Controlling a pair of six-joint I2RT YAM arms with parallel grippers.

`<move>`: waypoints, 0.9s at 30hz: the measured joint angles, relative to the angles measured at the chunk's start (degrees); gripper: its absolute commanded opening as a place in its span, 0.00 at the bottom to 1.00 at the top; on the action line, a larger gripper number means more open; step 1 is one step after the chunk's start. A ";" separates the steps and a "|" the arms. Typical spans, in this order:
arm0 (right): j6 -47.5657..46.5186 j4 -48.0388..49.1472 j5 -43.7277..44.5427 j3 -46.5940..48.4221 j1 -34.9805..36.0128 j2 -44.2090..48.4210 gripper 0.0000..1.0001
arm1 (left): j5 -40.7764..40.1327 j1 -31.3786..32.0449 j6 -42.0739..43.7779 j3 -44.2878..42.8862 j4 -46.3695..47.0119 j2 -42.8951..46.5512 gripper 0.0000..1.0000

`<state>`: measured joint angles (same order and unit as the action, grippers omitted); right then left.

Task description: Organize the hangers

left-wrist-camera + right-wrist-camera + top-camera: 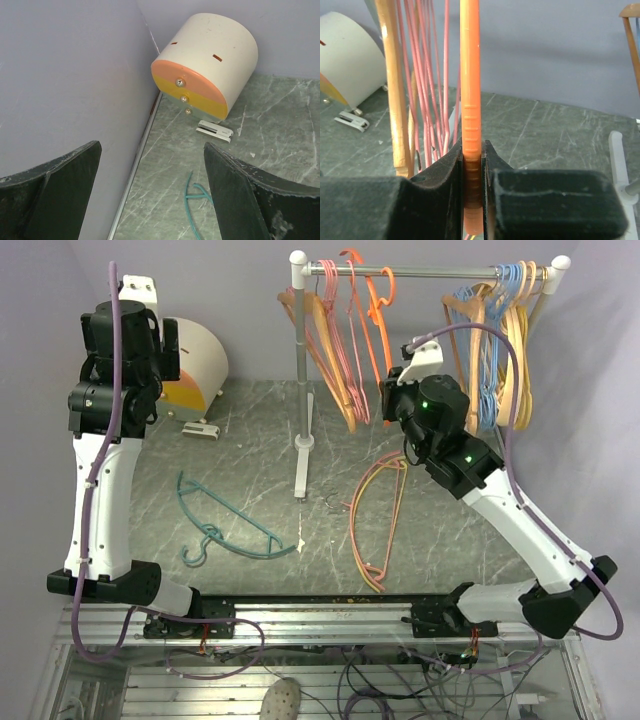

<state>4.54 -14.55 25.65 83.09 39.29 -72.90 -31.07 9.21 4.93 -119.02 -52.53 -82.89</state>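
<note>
My right gripper (392,392) is shut on an orange hanger (470,100) that hangs from the rack rod (420,271); the same hanger shows in the top view (381,320). Pink hangers (340,350) and a tan wooden hanger (312,335) hang left of it. A teal hanger (225,520) lies on the table at the left; its end shows in the left wrist view (192,200). A pink and yellow hanger (378,520) lies on the table under the right arm. My left gripper (152,185) is open and empty, raised high at the far left.
Light-blue and pale tan hangers (500,350) hang at the rod's right end. The rack post (300,360) stands on a white base (302,470). A cream drum with an orange-yellow face (205,65) and a small white clip (214,131) sit by the left wall.
</note>
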 measured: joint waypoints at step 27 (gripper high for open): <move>-1.51 -3.52 -10.93 14.73 -6.23 -17.77 0.00 | 2.10 -0.42 0.20 0.59 -0.11 0.09 0.94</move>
<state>3.03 -18.06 14.72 97.82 33.06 -90.67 -28.97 8.80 5.13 -118.43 -52.64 -82.81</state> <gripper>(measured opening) 0.115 0.945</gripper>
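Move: The right hand holds the near ends of the orange hangers. The rail spot their hooks are going to lies about 22 cm ahead, 7 cm left and 14 cm above this hand. The hanging pink hangers are some 18 cm ahead and 7 left; the wooden hangers are 17 ahead and 10 left, both near hand height. From the idle left hand, the rail spot is about 22 cm ahead, 39 right and 8 higher. Keeping its grip, the right hand carries the orange hangers 8 cm forward towards the rail, finally left and down. ##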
